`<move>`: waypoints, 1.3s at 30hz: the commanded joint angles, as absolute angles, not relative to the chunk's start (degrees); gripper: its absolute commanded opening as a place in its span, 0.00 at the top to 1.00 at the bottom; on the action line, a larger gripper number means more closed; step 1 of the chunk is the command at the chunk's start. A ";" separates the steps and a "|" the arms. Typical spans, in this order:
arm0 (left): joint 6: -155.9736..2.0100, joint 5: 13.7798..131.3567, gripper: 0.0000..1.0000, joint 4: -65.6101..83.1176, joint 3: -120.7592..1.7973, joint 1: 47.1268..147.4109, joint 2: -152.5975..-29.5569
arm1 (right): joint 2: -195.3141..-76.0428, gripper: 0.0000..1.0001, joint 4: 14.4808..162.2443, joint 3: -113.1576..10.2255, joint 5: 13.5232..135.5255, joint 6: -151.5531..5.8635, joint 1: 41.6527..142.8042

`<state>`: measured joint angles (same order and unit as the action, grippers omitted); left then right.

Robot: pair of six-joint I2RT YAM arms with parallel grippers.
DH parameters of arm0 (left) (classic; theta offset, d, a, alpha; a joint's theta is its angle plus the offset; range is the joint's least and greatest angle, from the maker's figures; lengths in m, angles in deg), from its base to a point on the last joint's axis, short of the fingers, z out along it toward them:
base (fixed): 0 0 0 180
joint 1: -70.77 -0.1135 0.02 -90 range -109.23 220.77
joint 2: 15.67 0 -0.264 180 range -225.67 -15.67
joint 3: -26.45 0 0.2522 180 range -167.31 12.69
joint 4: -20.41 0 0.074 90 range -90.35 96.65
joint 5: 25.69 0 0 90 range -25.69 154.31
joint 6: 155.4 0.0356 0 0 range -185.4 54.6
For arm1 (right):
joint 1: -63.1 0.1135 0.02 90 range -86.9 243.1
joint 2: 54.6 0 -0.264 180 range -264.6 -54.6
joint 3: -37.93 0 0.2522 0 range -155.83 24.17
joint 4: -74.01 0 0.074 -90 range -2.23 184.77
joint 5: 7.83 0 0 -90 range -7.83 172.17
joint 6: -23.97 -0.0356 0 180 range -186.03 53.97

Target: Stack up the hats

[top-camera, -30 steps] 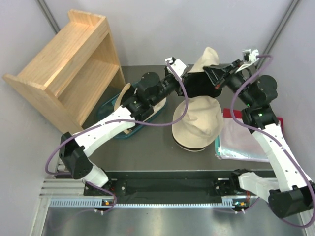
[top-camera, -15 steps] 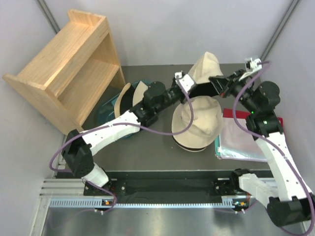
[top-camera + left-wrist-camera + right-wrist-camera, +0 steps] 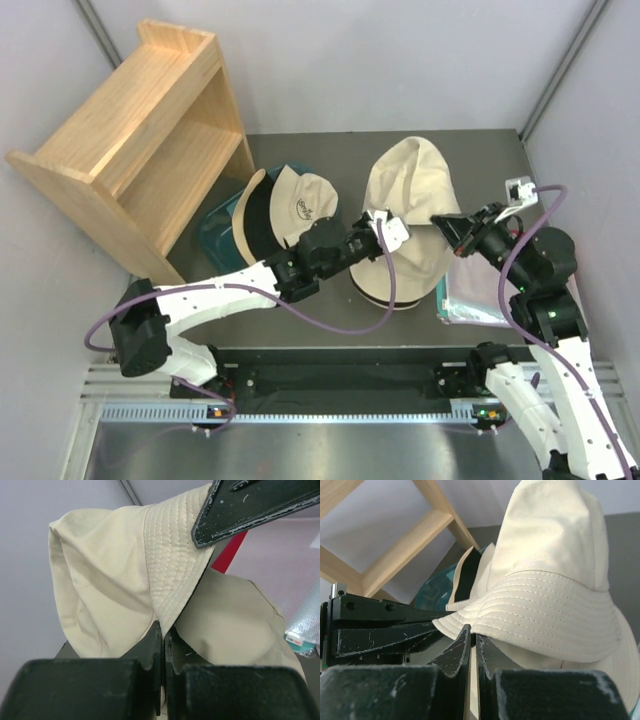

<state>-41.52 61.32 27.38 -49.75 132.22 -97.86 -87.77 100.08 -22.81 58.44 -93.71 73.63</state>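
A cream bucket hat (image 3: 408, 185) hangs between both grippers, lying over the hat (image 3: 395, 288) at the table's middle. My left gripper (image 3: 392, 232) is shut on its brim from the left; in the left wrist view the left gripper (image 3: 164, 627) pinches the stitched brim (image 3: 172, 575). My right gripper (image 3: 443, 222) is shut on the brim from the right, and the right wrist view shows the right gripper (image 3: 472, 630) clamped under the brim (image 3: 540, 610). Two more hats lie in the teal tub: a cream one (image 3: 305, 200) and one with its black lining (image 3: 258, 215) showing.
A wooden shelf unit (image 3: 140, 140) lies tilted at the back left. The teal tub (image 3: 213, 235) sits beside it. A clear plastic bag on a red sheet (image 3: 480, 295) lies right of the hats, under the right arm.
Both grippers have brought the held hat down and toward the near side, over the hat on the table. Its black inside no longer shows. The left arm has moved off the tub, uncovering the hats there.
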 commanded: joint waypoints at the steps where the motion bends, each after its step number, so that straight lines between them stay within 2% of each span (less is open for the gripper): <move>1: -38.51 47.79 1.00 28.09 -45.68 134.56 -93.63 | -83.87 1.00 105.25 -20.84 64.94 -94.68 71.89; 7: -39.82 41.47 1.00 28.63 -42.33 138.70 -93.28 | -80.80 1.00 108.77 -17.49 63.80 -95.83 72.07; 8: -41.22 40.67 0.97 27.84 -42.24 138.97 -93.28 | -80.09 1.00 109.03 -17.23 63.27 -95.74 72.07; 10: -43.50 38.91 0.89 26.43 -42.24 139.59 -92.93 | -79.91 1.00 110.61 -16.97 62.13 -95.48 72.24; 12: -48.51 38.64 0.63 24.67 -41.55 139.76 -91.70 | -79.74 1.00 111.84 -16.09 61.95 -95.12 72.50; 13: -50.27 38.64 0.54 24.23 -41.11 139.85 -91.17 | -79.65 1.00 111.94 -15.74 61.69 -95.04 72.51; 14: -54.03 38.56 0.52 23.79 -40.58 139.85 -89.60 | -79.39 1.00 112.11 -14.86 61.77 -95.03 72.59; 16: -58.09 38.03 0.39 22.56 -38.56 139.85 -87.66 | -79.03 1.00 112.38 -14.07 62.04 -94.95 72.77; 18: -64.50 37.50 0.32 19.77 -36.98 139.85 -84.33 | -78.86 1.00 112.29 -13.10 61.52 -95.03 73.12; 24: -85.50 36.88 0.25 18.33 -31.18 139.85 -75.62 | -77.54 1.00 112.55 -12.48 60.72 -95.56 74.17; 28: -96.93 38.99 0.20 28.66 -26.35 139.76 -72.10 | -76.40 1.00 113.52 -12.14 60.02 -95.65 74.44; 35: -107.67 44.96 0.17 39.93 -24.06 137.49 -77.28 | -74.20 1.00 113.08 -10.99 58.00 -97.23 75.05; 39: -112.07 47.87 0.17 41.37 -24.31 135.90 -79.56 | -73.76 1.00 111.85 -10.29 56.59 -98.28 75.41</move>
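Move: My two hands already pinch the near brim of the raised hat, roughly 13 cm apart. The stacked hats lie about 4 cm ahead of my left hand, 4 cm to its right and 7 cm below. From my right hand they are some 3 cm ahead, 9 cm left and 9 cm below. The basket of hats is about 18 cm ahead of my left hand and 30 cm left; the folders are level with my right hand, 24 cm to its right. I bring the pinched brim down and slightly back over the stacked hats. After about 5 cm of sinking my left fingers open wide and let go, and that hand pulls some 9 cm left and back, rolling and tipping well downward, then eases back right a little. My right hand keeps its pinch and goes on down, nearly 10 cm in all, its fingers tipping down slightly. ##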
